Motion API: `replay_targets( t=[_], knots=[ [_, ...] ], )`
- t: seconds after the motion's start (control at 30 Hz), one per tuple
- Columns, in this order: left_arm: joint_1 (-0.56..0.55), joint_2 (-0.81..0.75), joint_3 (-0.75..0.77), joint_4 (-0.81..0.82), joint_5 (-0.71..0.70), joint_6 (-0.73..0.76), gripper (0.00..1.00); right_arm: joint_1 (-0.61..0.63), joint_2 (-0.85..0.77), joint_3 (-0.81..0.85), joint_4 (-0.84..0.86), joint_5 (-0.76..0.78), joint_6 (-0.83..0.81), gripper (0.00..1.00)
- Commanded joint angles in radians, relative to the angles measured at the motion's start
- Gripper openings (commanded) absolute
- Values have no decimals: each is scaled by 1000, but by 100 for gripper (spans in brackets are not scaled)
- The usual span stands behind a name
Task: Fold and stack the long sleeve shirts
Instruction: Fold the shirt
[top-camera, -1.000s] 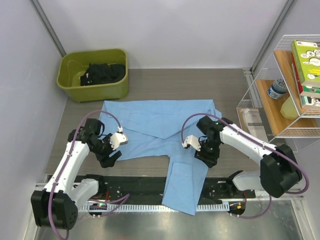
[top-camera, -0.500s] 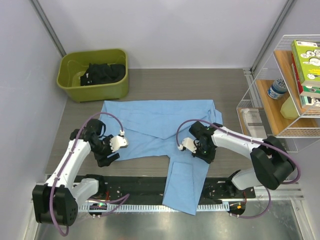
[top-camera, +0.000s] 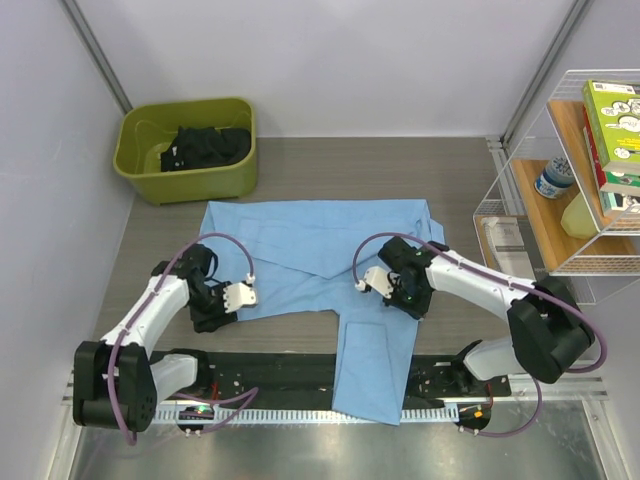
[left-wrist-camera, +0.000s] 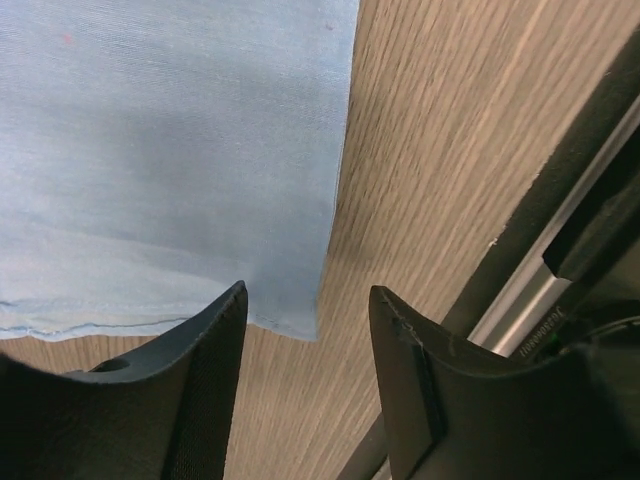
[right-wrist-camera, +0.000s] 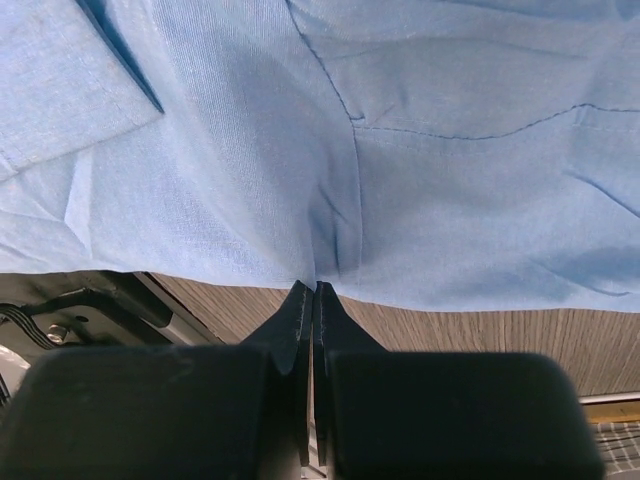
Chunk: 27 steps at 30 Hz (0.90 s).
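A single light blue long sleeve shirt (top-camera: 320, 250) lies spread flat on the wooden table, and a strip of it hangs over the near edge. My left gripper (top-camera: 213, 312) is low at the shirt's near left corner. In the left wrist view its jaws (left-wrist-camera: 308, 290) stand open, with the cloth corner (left-wrist-camera: 170, 150) just ahead of the tips and nothing between them. My right gripper (top-camera: 410, 298) sits at the shirt's right edge, right of the hanging strip. The right wrist view shows it (right-wrist-camera: 315, 287) shut on a small pinch of the shirt's edge (right-wrist-camera: 400, 180).
An olive green bin (top-camera: 130, 165) holding dark clothes stands at the back left. A wire shelf (top-camera: 520, 235) with books and a bottle is at the right edge. A black rail (top-camera: 290, 370) runs along the near table edge, between the arm bases.
My right gripper has closed on the shirt's right edge and shifted slightly toward the back. My left gripper has moved down to the shirt's left corner, its jaws narrowing.
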Motion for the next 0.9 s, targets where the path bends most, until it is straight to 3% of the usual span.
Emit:
replay_targets(
  t=[0.0, 0.13, 0.3, 0.53, 0.67, 0.87],
  knots=[
    [-11, 14, -34, 93, -33, 54, 48, -17, -38, 51, -36, 0, 0, 1],
    [-11, -1, -50, 89, -39, 68, 32, -28, -81, 51, -76, -2, -26, 1],
    [-13, -63, -24, -17, 2, 94, 2, -29, -152, 59, -135, -5, -39, 1],
    [-11, -123, 56, -140, 24, 128, 0, -31, -210, 77, -197, -14, -74, 1],
    [-8, -84, 160, -215, 48, 128, 0, -36, -215, 140, -237, -15, -109, 1],
    [-2, 37, 318, -201, 64, 88, 0, -86, -136, 298, -270, -12, -186, 1]
  ],
)
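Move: The near-left corner of the shirt lies just under my open left fingers, about 1 cm down; the shirt's far-left corner is some 20 cm straight ahead of that hand, with the green bin about 29 cm ahead and 3 cm to the left. My right hand already pinches the near edge; the far-right corner lies roughly 18 cm ahead and 2 cm right of it, and the loose sleeve's middle 9 cm back and 7 cm left. I dip my left hand about 1 cm onto the shirt's corner and shut its fingers fully on it, then lift, easing forward towards the far edge at the end. My right hand keeps its pinch on the near edge and rises about 7 cm, drifting slightly back and left first, then starting forward as well. ##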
